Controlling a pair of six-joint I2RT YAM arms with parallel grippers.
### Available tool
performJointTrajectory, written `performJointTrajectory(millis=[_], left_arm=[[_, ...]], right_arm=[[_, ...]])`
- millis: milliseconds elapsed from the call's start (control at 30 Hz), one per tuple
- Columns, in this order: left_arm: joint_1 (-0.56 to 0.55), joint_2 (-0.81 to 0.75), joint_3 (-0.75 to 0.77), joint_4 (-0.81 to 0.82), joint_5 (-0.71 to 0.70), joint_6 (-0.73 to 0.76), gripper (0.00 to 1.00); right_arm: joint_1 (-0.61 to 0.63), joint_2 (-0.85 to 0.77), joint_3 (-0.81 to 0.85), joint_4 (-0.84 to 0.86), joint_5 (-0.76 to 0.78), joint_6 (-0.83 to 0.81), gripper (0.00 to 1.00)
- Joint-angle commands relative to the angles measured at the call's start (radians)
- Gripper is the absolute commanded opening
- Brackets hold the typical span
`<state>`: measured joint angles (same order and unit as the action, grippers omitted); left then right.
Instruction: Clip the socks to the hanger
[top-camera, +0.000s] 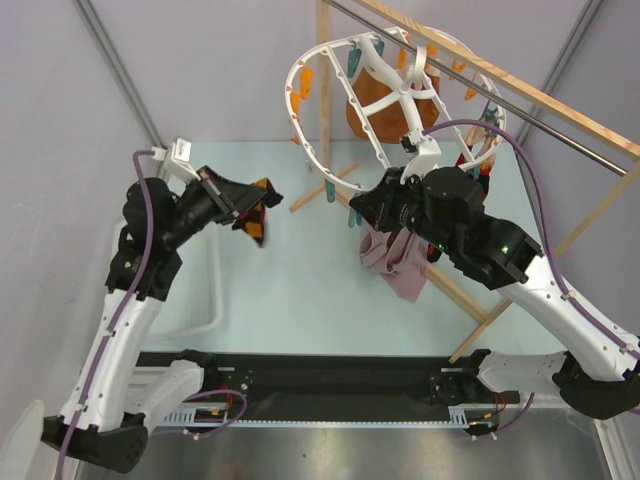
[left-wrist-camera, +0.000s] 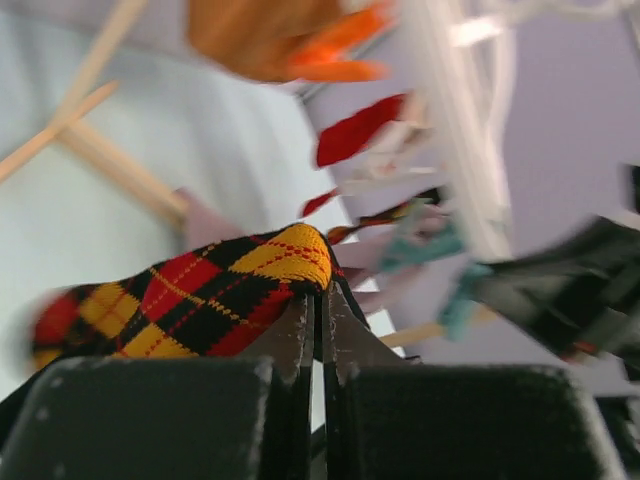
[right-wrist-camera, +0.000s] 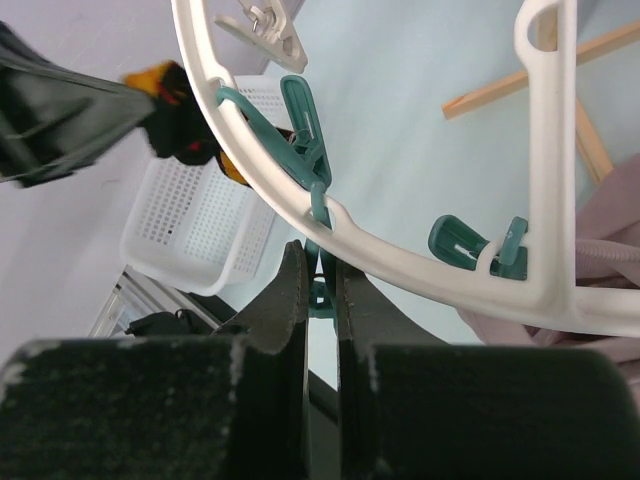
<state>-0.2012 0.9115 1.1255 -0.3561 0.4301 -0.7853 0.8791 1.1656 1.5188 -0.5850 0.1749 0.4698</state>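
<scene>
My left gripper (top-camera: 262, 203) is shut on a black sock with red and yellow argyle diamonds (top-camera: 255, 220) and holds it in the air, left of the hanger. In the left wrist view the sock (left-wrist-camera: 200, 290) drapes over the closed fingertips of the left gripper (left-wrist-camera: 320, 300). The white round hanger (top-camera: 293, 95) hangs tilted from the rack, with teal and orange clips. My right gripper (top-camera: 362, 205) is at the ring's lower rim. In the right wrist view the right gripper (right-wrist-camera: 320, 275) is shut on a teal clip (right-wrist-camera: 303, 135) under the ring (right-wrist-camera: 420, 268). The sock (right-wrist-camera: 185, 140) shows beyond.
A mauve-pink cloth (top-camera: 395, 262) hangs below the right gripper. An orange-brown garment (top-camera: 375, 100) hangs behind the ring. Wooden rack poles (top-camera: 560, 110) and a metal rod cross the back right. A white mesh basket (right-wrist-camera: 200, 225) stands on the table at the left.
</scene>
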Motion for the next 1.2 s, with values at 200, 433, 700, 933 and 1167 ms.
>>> performJointTrajectory(millis=[200, 433, 700, 933, 1167], left_arm=[[-0.311, -0.071, -0.042, 0.221, -0.188, -0.133, 0.00], [-0.417, -0.118, -0.269, 0.365, -0.292, -0.432, 0.00], [-0.579, -0.053, -0.325, 0.548, -0.477, -0.683, 0.00], [-0.678, -0.008, -0.282, 0.565, -0.588, -0.698, 0.00], [-0.687, 0.010, -0.290, 0.603, -0.593, -0.698, 0.00]], right_arm=[[0.000, 0.003, 0.027, 0.037, -0.029, 0.026, 0.00], [0.001, 0.000, 0.046, 0.040, -0.034, 0.052, 0.00], [0.001, -0.004, 0.038, 0.056, -0.043, 0.072, 0.00], [0.000, -0.009, 0.044, 0.051, -0.038, 0.090, 0.00], [0.000, -0.012, 0.044, 0.040, -0.037, 0.095, 0.00]])
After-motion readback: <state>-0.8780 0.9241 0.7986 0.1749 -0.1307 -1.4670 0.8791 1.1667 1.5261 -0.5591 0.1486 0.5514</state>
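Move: The teal clip held by the right hand, where the left hand is taking its checkered sock, lies about 17 cm to the left hand's right, 3 cm back and roughly 1 cm higher. An empty teal clip hangs on the hanger rim about 13 cm to its right, level fore and aft; the pink sock is 26 cm right, 8 cm back and 10 cm lower. From the right hand the held clip is about 1 cm back, 1 cm left and 2 cm below. Rightward some 13 cm, drawing back about 5 cm early on, the left arm carries the still-pinched checkered sock towards the held clip, first arching up about 6 cm, then dipping to just below its starting height and slowing. The closed hand rolls roughly 35 degrees, left side down. The right hand keeps its grip on the clip, rising about a centimetre with a slight tilt. ##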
